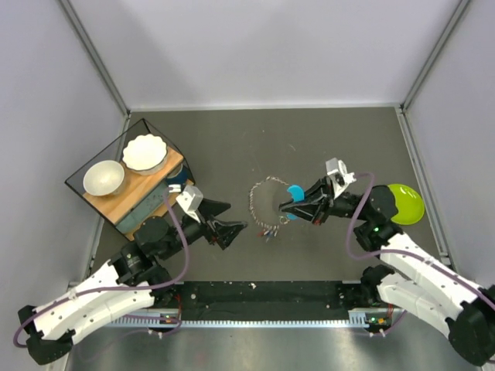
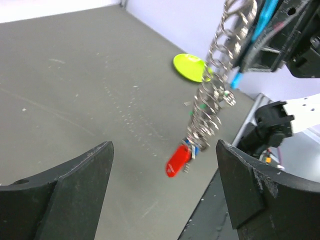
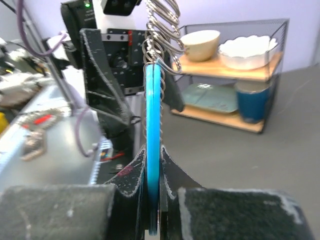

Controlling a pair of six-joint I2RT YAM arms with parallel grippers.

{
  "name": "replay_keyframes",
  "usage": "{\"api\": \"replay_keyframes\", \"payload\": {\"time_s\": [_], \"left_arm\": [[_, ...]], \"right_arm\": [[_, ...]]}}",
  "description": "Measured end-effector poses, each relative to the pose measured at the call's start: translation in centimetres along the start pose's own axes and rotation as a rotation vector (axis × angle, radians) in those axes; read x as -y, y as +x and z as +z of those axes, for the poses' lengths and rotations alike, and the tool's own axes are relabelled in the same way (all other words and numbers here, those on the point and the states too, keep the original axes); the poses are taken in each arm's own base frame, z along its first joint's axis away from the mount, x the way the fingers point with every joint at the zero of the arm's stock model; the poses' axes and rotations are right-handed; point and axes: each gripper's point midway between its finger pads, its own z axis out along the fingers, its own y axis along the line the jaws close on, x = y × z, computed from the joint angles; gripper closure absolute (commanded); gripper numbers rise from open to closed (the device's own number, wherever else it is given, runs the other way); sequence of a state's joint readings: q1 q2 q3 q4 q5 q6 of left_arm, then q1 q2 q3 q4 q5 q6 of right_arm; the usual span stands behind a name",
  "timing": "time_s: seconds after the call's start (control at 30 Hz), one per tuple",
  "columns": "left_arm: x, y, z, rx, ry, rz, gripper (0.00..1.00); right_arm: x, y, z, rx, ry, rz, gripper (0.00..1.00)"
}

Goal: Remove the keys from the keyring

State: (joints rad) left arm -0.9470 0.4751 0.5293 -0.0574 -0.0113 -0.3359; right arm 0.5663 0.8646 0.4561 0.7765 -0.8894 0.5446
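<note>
My right gripper is shut on a flat cyan tag, seen edge-on between its pads in the right wrist view. A coil of silver wire hangs from the tag and loops in the air above the table. A small bunch of keys sits at the coil's lower end; a red-headed key and the coil show in the left wrist view. I cannot make out which single loop holds the keys. My left gripper is open and empty, just left of the keys, jaws wide.
A wire rack with two white bowls and a blue cup stands at the back left, also in the right wrist view. A lime-green plate lies at the right behind the right arm. A black strip runs along the table's near edge.
</note>
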Motion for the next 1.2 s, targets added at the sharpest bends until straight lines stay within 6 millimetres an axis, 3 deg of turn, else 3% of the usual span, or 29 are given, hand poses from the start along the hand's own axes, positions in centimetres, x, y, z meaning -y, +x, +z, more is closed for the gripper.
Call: {"api": "replay_keyframes", "payload": {"time_s": [0.1,0.23,0.37,0.5,0.6,0.67,0.8,0.9,1.07,1.2], "left_arm": [[1.1,-0.9,-0.3,0.029,0.055,-0.009,0.11],[1.6,-0.7,0.0,0.019,0.082,0.000,0.11],[1.4,-0.3,0.8,-0.007,0.075,0.022,0.12],[1.2,-0.1,1.2,-0.025,0.066,0.029,0.12],[1.1,0.0,1.2,-0.029,0.064,0.028,0.12],[1.1,0.1,1.0,-0.026,0.064,0.026,0.12],[1.1,0.0,0.8,-0.018,0.065,0.023,0.13],[0.9,0.1,0.9,-0.023,0.055,0.021,0.13],[0.4,1.1,1.3,-0.060,0.033,0.008,0.13],[0.4,1.5,1.6,-0.078,0.033,-0.019,0.14]], "right_arm": [[0.2,-2.3,0.1,-0.014,0.043,-0.170,1.00],[1.7,-3.5,0.1,-0.078,0.133,-0.252,1.00],[5.8,-4.4,0.3,-0.158,0.346,-0.145,1.00],[8.8,-2.4,-0.3,-0.212,0.462,0.144,1.00],[8.0,-0.4,-0.3,-0.214,0.440,0.360,1.00],[7.2,0.0,-0.1,-0.240,0.421,0.372,1.00],[5.9,-1.5,0.7,-0.203,0.355,0.339,1.00],[6.6,-3.1,0.5,-0.120,0.379,0.456,1.00],[7.1,-2.8,-0.1,-0.082,0.451,0.594,1.00],[4.9,-4.0,0.1,-0.088,0.356,0.507,1.00]]}}
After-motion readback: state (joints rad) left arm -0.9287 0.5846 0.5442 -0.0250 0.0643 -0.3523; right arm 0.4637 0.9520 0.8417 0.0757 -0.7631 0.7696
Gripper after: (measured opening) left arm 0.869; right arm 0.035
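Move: The right hand has the keyring's blue strip pinched in its fingertips; the dangling keys are about 3 cm back, 4 cm left and 13 cm below that hand, and the metal coil's middle some 2 cm ahead, 5 cm left and 6 cm down. From the open left hand the keys are roughly 2 cm back, 9 cm right and 10 cm lower, with the coil's middle about 3 cm ahead, 9 cm right and 3 cm lower. Keeping its closed pinch on the blue strip, the right hand rises a little and swings the keyring forward about 9 cm, dips and draws back, then goes forward and back again to finish some 6 cm ahead and slightly higher, rolled about 35 degrees about its left-pointing fingers so that its forward side tips down. The left hand stays open beside the hanging ring without holding anything, drifting only about 2 cm to the right and slightly down. ##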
